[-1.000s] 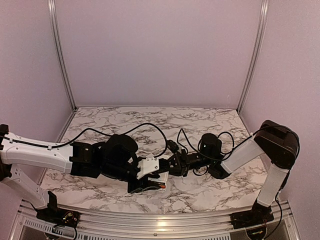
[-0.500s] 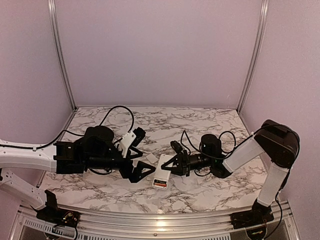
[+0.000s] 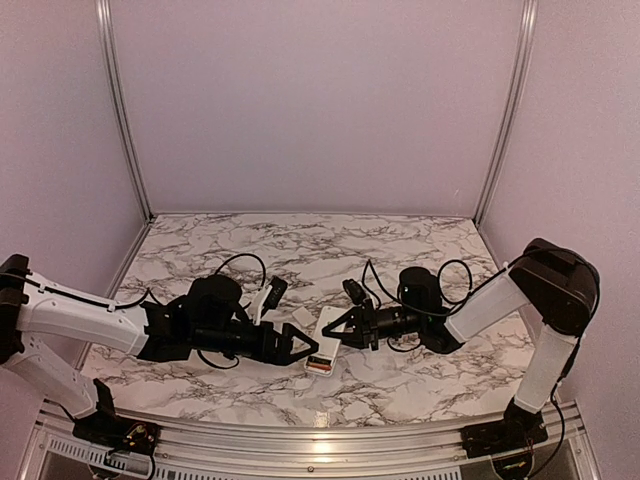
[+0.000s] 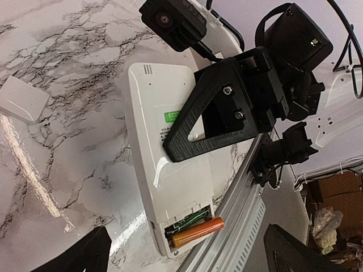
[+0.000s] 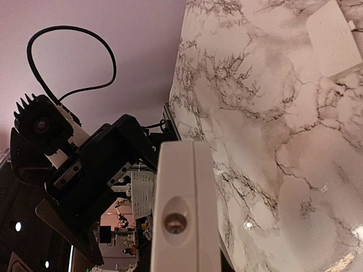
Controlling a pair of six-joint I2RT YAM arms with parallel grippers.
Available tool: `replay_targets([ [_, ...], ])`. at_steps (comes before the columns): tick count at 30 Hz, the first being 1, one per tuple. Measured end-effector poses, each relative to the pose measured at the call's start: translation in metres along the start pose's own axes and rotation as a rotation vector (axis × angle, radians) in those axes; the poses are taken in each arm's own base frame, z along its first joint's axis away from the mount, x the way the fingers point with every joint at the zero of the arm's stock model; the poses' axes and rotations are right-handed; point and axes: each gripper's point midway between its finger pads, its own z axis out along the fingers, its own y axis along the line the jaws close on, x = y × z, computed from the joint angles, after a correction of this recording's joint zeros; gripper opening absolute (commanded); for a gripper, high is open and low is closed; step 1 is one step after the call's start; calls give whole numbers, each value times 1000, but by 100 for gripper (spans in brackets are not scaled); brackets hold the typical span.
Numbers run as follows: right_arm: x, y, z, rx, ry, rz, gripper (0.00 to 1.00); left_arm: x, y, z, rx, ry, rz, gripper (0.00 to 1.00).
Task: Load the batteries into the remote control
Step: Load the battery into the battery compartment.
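The remote control (image 4: 164, 164) is held back up above the marble, its battery bay open at the near end. An orange-red battery (image 4: 197, 232) rests askew in the bay, one end poking past the remote's side. Beside it is a dark shape with a green stripe; I cannot tell whether it is the other battery. My right gripper (image 3: 346, 330) is shut on the remote's far half, one finger (image 4: 215, 119) lying across its back. My left gripper (image 3: 303, 350) stands open, its fingertips (image 4: 79, 258) either side of the bay end and apart from it. The right wrist view shows the remote's end (image 5: 184, 209) close up.
A small loose white cover piece (image 3: 299, 318) lies on the marble just left of the remote, also seen from the wrists (image 4: 22, 99) (image 5: 334, 37). The table's metal front rail (image 4: 244, 209) runs close beside the remote's bay end. Cables loop over both wrists.
My left gripper opened, let go of the orange battery at the bay, drew back to the left, then came down a little with its tips near the remote's end. The right arm moved down a little and turned slightly.
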Motion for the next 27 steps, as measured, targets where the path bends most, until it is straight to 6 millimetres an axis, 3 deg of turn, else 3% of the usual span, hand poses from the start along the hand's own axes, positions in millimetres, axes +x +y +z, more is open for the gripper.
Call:
replay_targets([
  [4,-2,0,1,4,-5,-4,0,7,2,15,0,33,-42,97],
  [17,-2,-1,0,9,-2,-2,0,22,-6,35,20,103,-35,66],
  [27,-3,3,-1,3,-2,-6,0,26,-6,40,16,126,-27,67],
])
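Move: The red battery, lying loosely half out of the remote's open compartment, is about 5 cm to the left hand's right, 2 cm back and 4 cm below. The green battery beside it lies about 1 cm farther out than the red one; the remote's middle is some 4 cm right of the left hand, 2 cm ahead and 2 cm lower. From the right hand, the red battery is about 6 cm back, 3 cm left and slightly below. Left hand moves right, down and back about 5 cm towards the red battery, fingers narrowing; right holds remote still. ##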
